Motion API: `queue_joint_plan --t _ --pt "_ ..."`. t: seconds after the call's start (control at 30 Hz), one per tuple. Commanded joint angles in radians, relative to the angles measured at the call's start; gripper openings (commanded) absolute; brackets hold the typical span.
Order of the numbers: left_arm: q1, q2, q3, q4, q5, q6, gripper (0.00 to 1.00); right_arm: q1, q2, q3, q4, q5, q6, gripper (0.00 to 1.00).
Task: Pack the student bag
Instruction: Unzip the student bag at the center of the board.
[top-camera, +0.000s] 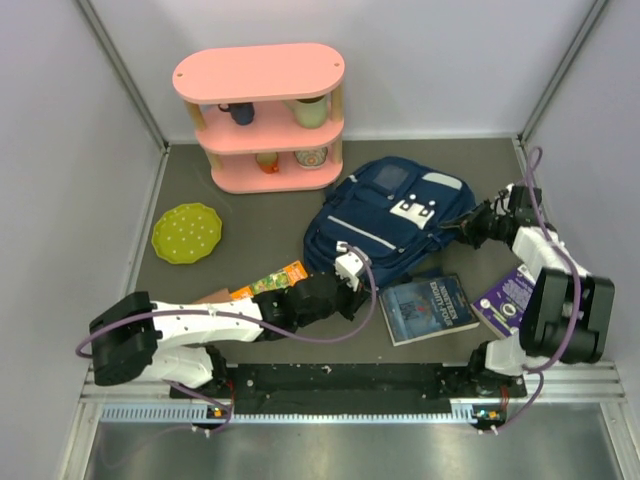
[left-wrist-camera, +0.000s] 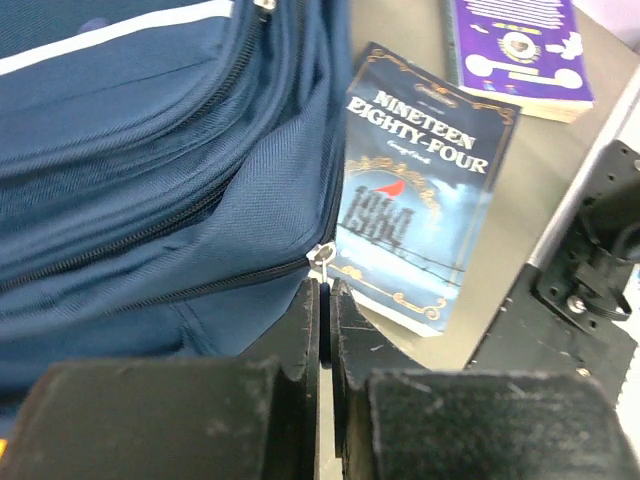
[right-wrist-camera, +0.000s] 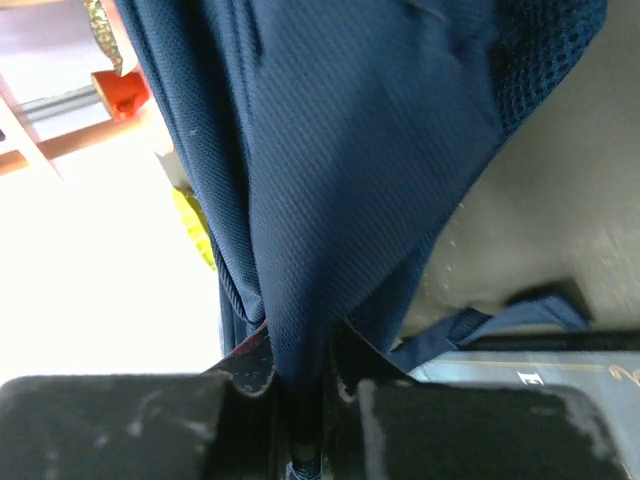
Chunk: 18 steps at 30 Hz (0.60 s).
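The student bag (top-camera: 395, 220), navy with white patches, lies flat at the middle right of the table. My left gripper (top-camera: 350, 258) is at its near corner. In the left wrist view it (left-wrist-camera: 325, 290) is shut on the dark pull tab of a zipper (left-wrist-camera: 322, 257) at the end of the bag's (left-wrist-camera: 150, 150) zipped seam. My right gripper (top-camera: 465, 225) is at the bag's right side. The right wrist view shows it (right-wrist-camera: 300, 360) shut on a fold of the bag's navy fabric (right-wrist-camera: 340, 150), which hangs up out of the jaws.
A blue book, Nineteen Eighty-Four (top-camera: 428, 308), lies just near the bag, with a purple book (top-camera: 507, 295) to its right. An orange packet (top-camera: 270, 280) lies under my left arm. A green plate (top-camera: 187, 232) sits at the left. A pink shelf (top-camera: 262, 110) with cups stands behind.
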Motion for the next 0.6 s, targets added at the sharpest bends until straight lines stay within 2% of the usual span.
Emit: queue_joint_plan --t 0.0,0.03,0.07,0.1,0.13,0.17,0.2,0.27,0.37,0.4,0.5,0.57 --pt "-0.042 0.014 0.082 -0.101 0.308 0.003 0.0 -0.067 0.18 0.235 0.217 0.06 -0.061 0.13" --pt "-0.042 0.032 0.096 -0.08 0.31 -0.02 0.0 -0.067 0.22 0.292 0.199 0.047 -0.056 0.2" --pt "-0.042 0.075 0.104 -0.053 0.304 -0.034 0.0 -0.069 0.27 0.316 0.188 -0.04 -0.052 0.28" --pt "-0.042 0.1 0.118 -0.04 0.273 -0.047 0.0 -0.064 0.28 0.327 0.186 -0.079 -0.052 0.48" --pt "-0.042 0.127 0.156 -0.043 0.258 -0.072 0.0 -0.064 0.271 0.312 0.182 -0.09 -0.059 0.57" --pt "-0.042 0.173 0.177 -0.045 0.247 -0.086 0.0 -0.064 0.246 0.291 0.145 -0.044 -0.081 0.64" --pt "-0.04 0.195 0.196 -0.043 0.229 -0.1 0.0 -0.069 0.161 0.263 0.125 -0.004 -0.095 0.75" --pt "-0.042 0.244 0.239 -0.028 0.222 -0.136 0.0 -0.07 0.061 0.164 0.055 0.125 -0.111 0.77" --pt "-0.04 0.287 0.28 0.011 0.19 -0.161 0.0 -0.072 -0.148 0.007 0.033 0.192 -0.102 0.8" --pt "-0.039 0.293 0.3 0.014 0.185 -0.164 0.0 -0.07 -0.242 -0.028 0.021 0.203 -0.096 0.8" --pt "-0.039 0.315 0.325 0.017 0.179 -0.16 0.0 -0.07 -0.349 -0.12 -0.053 0.191 -0.102 0.8" --pt "-0.04 0.322 0.342 0.024 0.179 -0.143 0.0 -0.064 -0.433 -0.188 -0.082 0.118 -0.087 0.76"
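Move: My left fingers are shut on the zipper pull at the bag's near edge; the Nineteen Eighty-Four book lies about 12 cm to their right, 2 cm back and some 10 cm lower. The bag's right edge, pinched in my right hand, is about 14 cm ahead and 17 cm right of my left. From my right hand, the same book lies some 15 cm back, 5 cm left and 8 cm lower; the purple book lies 16 cm back, 10 cm right and 8 cm lower. I open my right hand and let go of the bag's edge as it runs about 6 cm forward, then draw it back past where it began, a little to the right and upward, tilting the fingers up and leaving them wide open. Meanwhile my left hand keeps the zipper pull pinched and draws it about 8 cm right and slightly down, towards the Nineteen Eighty-Four book. ##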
